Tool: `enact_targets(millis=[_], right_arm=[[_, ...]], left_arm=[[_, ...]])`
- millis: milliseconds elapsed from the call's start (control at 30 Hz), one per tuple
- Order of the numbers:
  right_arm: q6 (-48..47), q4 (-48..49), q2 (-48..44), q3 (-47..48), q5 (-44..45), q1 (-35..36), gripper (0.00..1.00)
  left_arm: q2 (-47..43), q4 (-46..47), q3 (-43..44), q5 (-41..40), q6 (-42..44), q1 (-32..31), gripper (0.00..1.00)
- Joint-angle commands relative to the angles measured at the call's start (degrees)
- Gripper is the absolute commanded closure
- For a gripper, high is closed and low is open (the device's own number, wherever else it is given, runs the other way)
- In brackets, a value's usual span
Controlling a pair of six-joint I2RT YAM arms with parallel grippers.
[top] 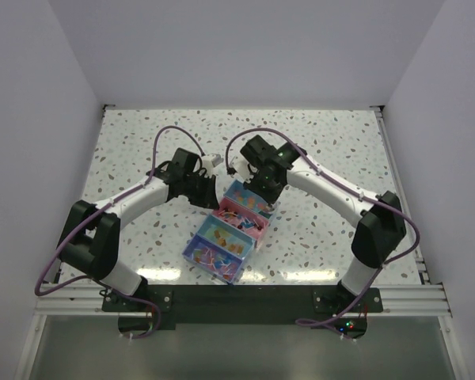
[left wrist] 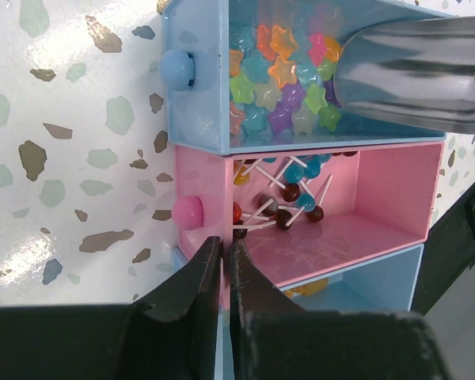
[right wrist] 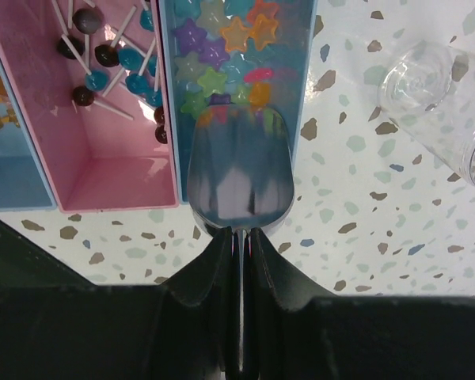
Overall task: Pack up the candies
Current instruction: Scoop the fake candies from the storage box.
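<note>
Star-shaped candies [left wrist: 273, 87] [right wrist: 222, 47] in mixed colours fill the far end of a blue tray [left wrist: 194, 111]. Beside it, a pink tray [left wrist: 364, 198] [right wrist: 103, 158] holds small lollipops [left wrist: 289, 194] [right wrist: 111, 59]. My left gripper [left wrist: 224, 244] [top: 208, 194] is shut on the pink tray's front wall, just below its round pink knob [left wrist: 188, 212]. My right gripper [right wrist: 241, 233] [top: 263, 194] is shut on the handle of a metal scoop [right wrist: 237, 170] [left wrist: 419, 75]. The scoop's bowl lies in the blue tray, its lip against the star candies.
The trays sit in a stepped row [top: 191, 247] running toward the near edge, and the nearer ones hold orange sweets and lollipops. A clear plastic jar [right wrist: 443, 103] stands upright on the speckled table, right of the blue tray.
</note>
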Motion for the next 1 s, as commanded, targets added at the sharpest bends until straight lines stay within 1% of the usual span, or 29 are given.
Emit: enact_targets(millis=[0, 233, 367, 500, 667, 833, 967], right_arm=[[1.2, 11.4, 3.4, -7.0, -2.1, -0.1, 1.00], [0.8, 18.4, 2.7, -12.1, -3.5, -0.3, 1.00], [0.9, 21.6, 3.1, -12.7, -3.6, -0.3, 1.00], [1.4, 26.2, 3.7, -14.1, -5.2, -0.4, 1.00], [1.5, 29.5, 4.5, -16.8, -7.4, -0.2, 1.00], [0.6, 33.6, 4.4, -20.8, -10.1, -0.6, 1.00], [-0.9, 36.9, 4.9, -22.8, -11.6, -1.5, 1.00]], left_arm=[[-0.8, 1.5, -0.8, -1.0, -0.4, -0.1, 1.00], [-0.6, 1.2, -0.3, -0.3, -0.4, -0.1, 1.00], [-0.3, 1.2, -0.2, 0.0, -0.7, -0.1, 1.00], [0.0, 2.1, 0.1, 0.3, -0.8, -0.1, 1.00], [0.4, 2.9, -0.2, 1.2, -0.4, -0.1, 1.00], [0.1, 3.4, -0.6, 0.7, 2.8, -0.1, 1.00], [-0.5, 3.0, 0.1, 0.7, 7.2, -0.1, 1.00]])
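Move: The right hand holds the scoop; the star candies it is taken to lie about 7 cm to its left, 3 cm ahead and some 10 cm below. The lollipops in the pink compartment are roughly 9 cm left and 2 cm back; the clear jar stands about 10 cm ahead and 2 cm to the right. From the left hand, shut on the left end wall of the pink compartment, the star candies lie about 7 cm right, 4 cm ahead and 4 cm lower. Forward and to the left along the far blue compartment, the right hand drives the scoop about 6 cm into the star candies, its fingers swinging some 15 degrees to point more forward-left; then it drops sharply, ending about 6 cm lower. The left hand keeps its pinch on the pink end wall and shifts about a centimetre forward and left with the box. ##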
